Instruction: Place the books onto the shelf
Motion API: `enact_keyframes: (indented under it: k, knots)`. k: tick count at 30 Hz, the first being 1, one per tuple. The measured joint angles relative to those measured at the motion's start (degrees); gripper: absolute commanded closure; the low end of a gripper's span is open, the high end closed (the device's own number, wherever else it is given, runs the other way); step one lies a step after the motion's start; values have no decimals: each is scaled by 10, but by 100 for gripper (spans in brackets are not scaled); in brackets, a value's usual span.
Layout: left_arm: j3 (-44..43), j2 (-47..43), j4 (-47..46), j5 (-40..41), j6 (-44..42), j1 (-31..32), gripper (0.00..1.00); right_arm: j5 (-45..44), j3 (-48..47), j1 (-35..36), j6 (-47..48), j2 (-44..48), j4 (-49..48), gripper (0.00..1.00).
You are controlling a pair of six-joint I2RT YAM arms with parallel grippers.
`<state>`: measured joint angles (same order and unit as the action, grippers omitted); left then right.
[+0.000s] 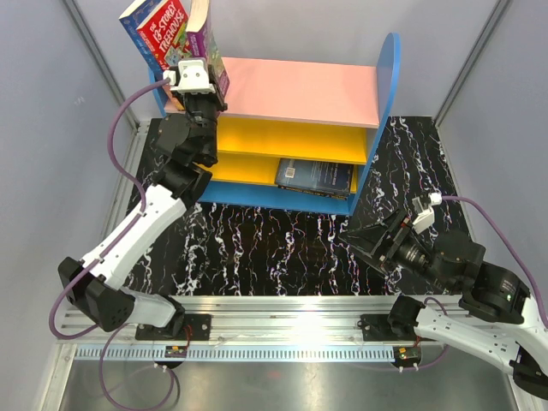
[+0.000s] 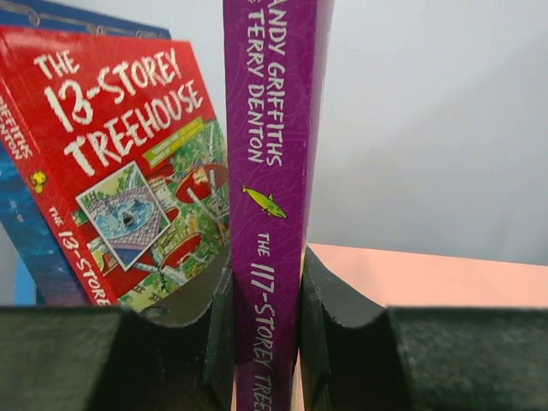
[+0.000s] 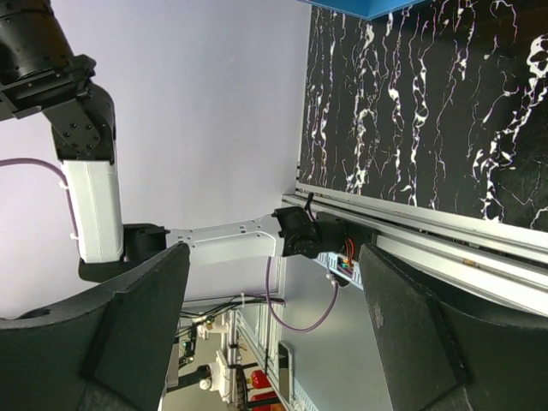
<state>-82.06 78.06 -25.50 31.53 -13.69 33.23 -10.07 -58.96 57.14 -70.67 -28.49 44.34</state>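
Observation:
The shelf [image 1: 300,90] stands at the back of the table, with a pink top board [image 2: 428,278]. My left gripper [image 1: 205,67] [image 2: 265,334] is shut on the spine of an upright purple "117-Storey Treehouse" book [image 1: 204,38] [image 2: 274,128] at the left end of that board. To its left, a red "13-Storey Treehouse" book [image 1: 163,30] [image 2: 120,154] leans with a blue book [image 2: 26,231] behind it. A dark blue book [image 1: 313,175] lies flat on the bottom board. My right gripper [image 1: 361,235] [image 3: 274,325] is open and empty, high over the table at the right.
A black marbled mat [image 1: 257,248] covers the table in front of the shelf. A metal rail [image 1: 282,312] runs along the near edge with both arm bases. Grey walls close in left, right and behind. The left arm [image 3: 94,197] shows in the right wrist view.

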Motion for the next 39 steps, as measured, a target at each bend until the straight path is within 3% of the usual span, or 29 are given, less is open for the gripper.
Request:
enact_keyframes:
  k: [11, 23, 24, 25, 29, 39]
  knots:
    - [7, -3, 6, 11, 49, -39, 57, 0, 3, 0, -8, 10, -2, 15]
    - [7, -23, 34, 13, 60, -48, 48, 0, 23, 0, -18, 18, -12, 16]
    - [7, -24, 34, 13, 60, -48, 32, 0, 26, 0, -19, 21, -13, 16]
    - [7, -24, 34, 12, 58, -48, 22, 0, 29, 0, -21, 23, -14, 16]
    - [0, -26, 41, 8, 63, -43, 1, 0, 36, 0, -25, 32, -16, 16]
    - [-16, -29, 60, 11, 66, -41, 1, -2, 39, 0, -30, 43, -16, 16]
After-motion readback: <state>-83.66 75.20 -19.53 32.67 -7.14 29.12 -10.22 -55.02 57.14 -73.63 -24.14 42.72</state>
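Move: My left hand still grips The 117-Storey Treehouse by its spine, upright on the pink top shelf, its middle about 5 cm ahead and 3 cm above. It is bound for the leaning 13-Storey Treehouse, roughly 6 cm left, 5 cm ahead and 3 cm up. Jane Eyre leans behind that, some 9 cm left and 5 cm ahead, also 3 cm up. From my idle right hand the 13-Storey book lies roughly 34 cm ahead, 30 cm left and 20 cm up. I carry the purple book about 4 cm left towards the red one, rolling my left hand some 5 degrees so its left side dips. As I near the end of that slide my fingers begin to ease apart, then spread wide to let go of the spine, while I draw back about 1.5 cm and rise a little. ##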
